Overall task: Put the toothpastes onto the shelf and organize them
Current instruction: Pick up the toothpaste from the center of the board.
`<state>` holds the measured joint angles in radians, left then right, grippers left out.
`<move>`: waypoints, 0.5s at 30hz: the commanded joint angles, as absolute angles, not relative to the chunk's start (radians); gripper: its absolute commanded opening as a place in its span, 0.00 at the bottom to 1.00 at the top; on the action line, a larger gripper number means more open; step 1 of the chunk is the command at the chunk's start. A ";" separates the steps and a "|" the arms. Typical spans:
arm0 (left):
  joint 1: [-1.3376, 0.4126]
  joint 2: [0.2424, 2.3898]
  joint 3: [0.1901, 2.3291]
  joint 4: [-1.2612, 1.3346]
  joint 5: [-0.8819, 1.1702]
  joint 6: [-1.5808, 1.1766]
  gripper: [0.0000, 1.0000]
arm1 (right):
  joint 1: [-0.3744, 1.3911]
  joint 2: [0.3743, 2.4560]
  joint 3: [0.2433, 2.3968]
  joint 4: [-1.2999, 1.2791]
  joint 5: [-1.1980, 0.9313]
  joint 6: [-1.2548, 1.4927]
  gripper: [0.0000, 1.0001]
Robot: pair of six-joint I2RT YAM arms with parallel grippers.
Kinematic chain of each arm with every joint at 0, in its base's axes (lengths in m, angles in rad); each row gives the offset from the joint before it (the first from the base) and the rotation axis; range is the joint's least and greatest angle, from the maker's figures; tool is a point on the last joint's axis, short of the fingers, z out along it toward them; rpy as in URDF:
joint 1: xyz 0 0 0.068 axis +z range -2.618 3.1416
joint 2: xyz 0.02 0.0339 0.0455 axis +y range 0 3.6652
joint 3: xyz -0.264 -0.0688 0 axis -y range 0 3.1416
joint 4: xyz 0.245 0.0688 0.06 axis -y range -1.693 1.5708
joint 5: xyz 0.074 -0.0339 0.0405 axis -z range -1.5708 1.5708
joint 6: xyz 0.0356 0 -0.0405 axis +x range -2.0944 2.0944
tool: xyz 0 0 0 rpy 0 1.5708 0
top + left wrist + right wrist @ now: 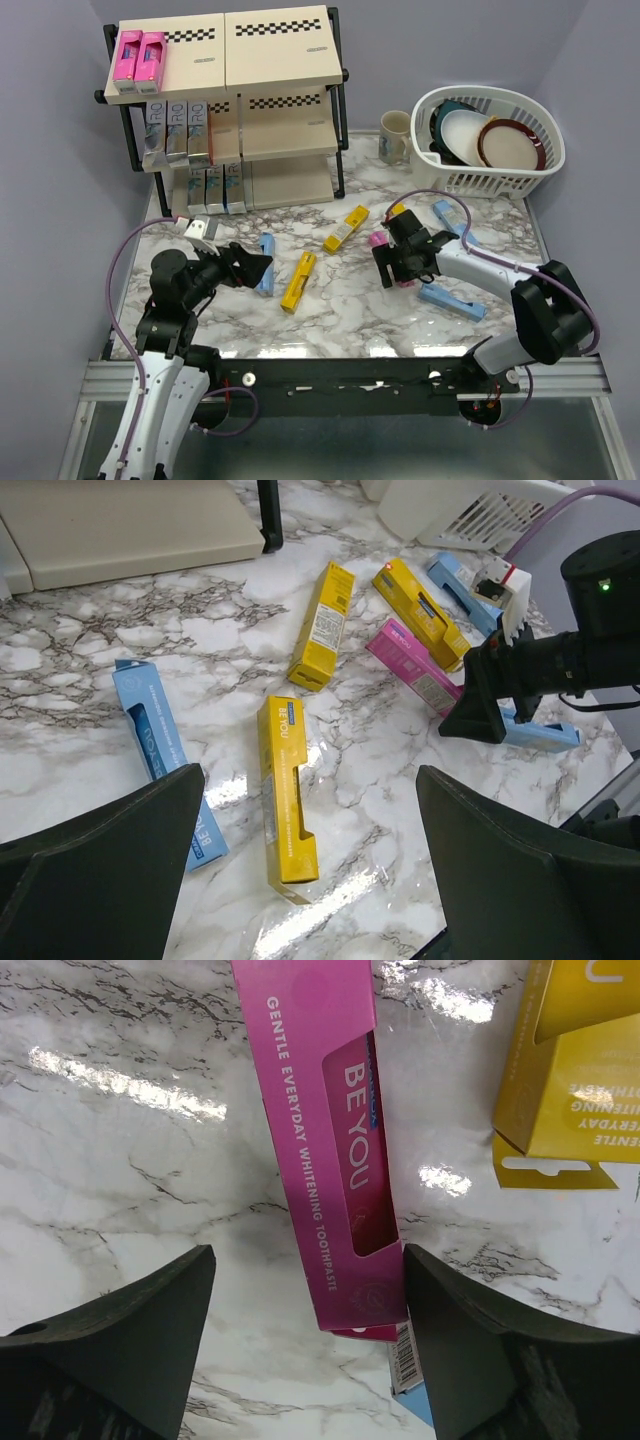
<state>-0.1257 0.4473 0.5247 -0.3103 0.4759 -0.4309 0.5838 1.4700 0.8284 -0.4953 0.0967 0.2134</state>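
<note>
The shelf stands at the back left, with pink cartons on its top board, silver ones on the middle and blue ones on the bottom. Several toothpastes lie loose on the marble. My left gripper is open high over the table, and a yellow carton lies beyond its fingers, touched by neither; a light blue carton lies beside the yellow one. My right gripper is open around the end of a pink carton. Its right finger touches the carton's edge and the left finger stands apart.
A white dish basket with plates and a mug stand at the back right. More cartons lie around the right gripper: yellow ones and light blue ones. The shelf's black leg is near.
</note>
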 commanded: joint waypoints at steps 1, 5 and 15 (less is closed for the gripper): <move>-0.141 0.430 0.537 -0.268 0.457 -0.411 0.99 | 0.577 1.506 0.861 -0.512 0.028 0.210 0.81; -0.149 0.428 0.537 -0.284 0.442 -0.408 0.99 | 0.577 1.532 0.862 -0.523 0.015 0.233 0.71; -0.152 0.437 0.538 -0.296 0.408 -0.403 0.99 | 0.578 1.588 0.844 -0.532 -0.008 0.287 0.51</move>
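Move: The pink toothpaste lies mostly ahead of the right hand, its middle about 4 cm farther out, 1 cm left and 2 cm lower; its near end is between the open fingers, close by the right one. From that hand, a yellow toothpaste is roughly 9 cm ahead and 3 cm right, and a light blue one some 4 cm back and 11 cm right, both about 2 cm lower. From the left hand, the pink toothpaste lies some 5 cm ahead, 22 cm right and 20 cm below. The right hand sinks the last 1.5 cm or so around the near end of the pink toothpaste, easing about 1 cm back and 1 cm left, while the wrist tips roughly 5 degrees so the fingers point more steeply down. Its fingers close from nearly wide to about half open, the right finger pushing the box's near end leftward until both fingers flank its long sides. ##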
